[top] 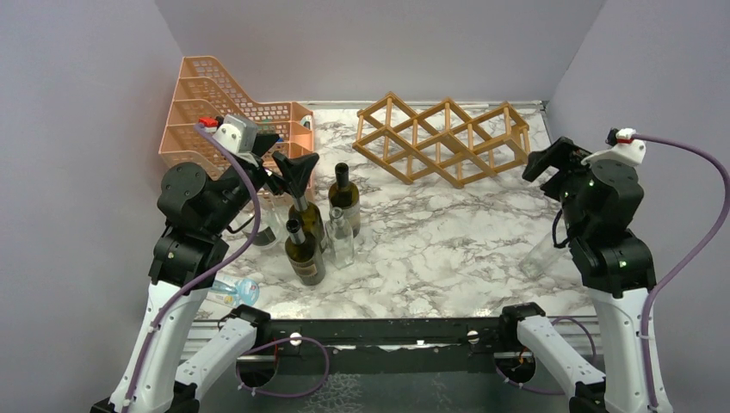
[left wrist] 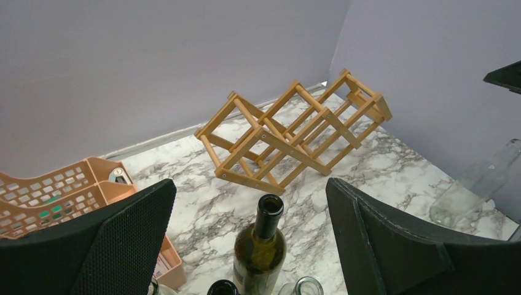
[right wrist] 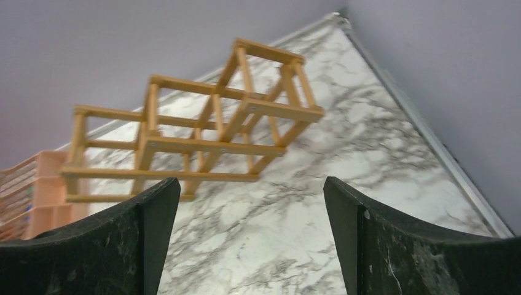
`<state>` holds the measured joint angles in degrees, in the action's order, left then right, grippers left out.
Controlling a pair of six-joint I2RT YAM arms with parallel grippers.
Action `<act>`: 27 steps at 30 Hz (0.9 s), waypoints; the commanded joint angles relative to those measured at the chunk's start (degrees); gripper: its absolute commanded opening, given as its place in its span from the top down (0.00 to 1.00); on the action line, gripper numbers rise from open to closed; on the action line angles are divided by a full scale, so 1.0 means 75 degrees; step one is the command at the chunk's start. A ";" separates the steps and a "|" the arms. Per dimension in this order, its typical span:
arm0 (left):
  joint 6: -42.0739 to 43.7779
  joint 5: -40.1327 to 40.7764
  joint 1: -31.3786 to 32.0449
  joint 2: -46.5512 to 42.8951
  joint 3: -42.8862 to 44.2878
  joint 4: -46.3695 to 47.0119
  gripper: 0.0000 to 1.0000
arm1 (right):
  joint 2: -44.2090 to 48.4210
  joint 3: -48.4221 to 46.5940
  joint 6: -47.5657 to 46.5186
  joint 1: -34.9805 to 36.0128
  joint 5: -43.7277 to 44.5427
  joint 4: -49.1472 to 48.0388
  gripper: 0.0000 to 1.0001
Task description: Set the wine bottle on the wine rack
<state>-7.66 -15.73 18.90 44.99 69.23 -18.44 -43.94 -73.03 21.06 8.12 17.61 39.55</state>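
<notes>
The wooden lattice wine rack stands at the back of the marble table, empty; it also shows as wine rack and wine rack. Several upright bottles cluster left of centre, among them a dark green wine bottle. My left gripper hovers open above this cluster. In the left wrist view that wine bottle stands below and between the spread fingers, untouched. My right gripper hangs open at the right, facing the rack, with only marble between its fingers.
An orange mesh file tray fills the back left corner. A clear bottle stands close to the right arm, and another clear bottle lies at the front left edge. Grey walls close in the table on three sides.
</notes>
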 commanded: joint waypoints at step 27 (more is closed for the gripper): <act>-0.0077 -0.0590 0.0374 0.0128 -0.0172 0.0416 0.01 | 0.0006 0.1963 0.3459 -0.0075 0.5344 0.2426 0.15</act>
<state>-7.68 -17.56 21.15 45.93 67.68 -16.82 -45.19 -60.90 41.30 7.77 54.63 54.17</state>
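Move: The clear bottle stands below the open right hand, about 10 cm to its right and 7 cm back, its middle some 27 cm down. The wine rack lies about 20 cm ahead of the right hand and 15 cm to its left, some 33 cm lower. From the left hand, the clear bottle is roughly 54 cm to the right, 6 cm back and 32 cm down. Open right hand sweeps down and right, about 10 cm each, to the clear bottle's neck, turning 40 degrees clockwise. ##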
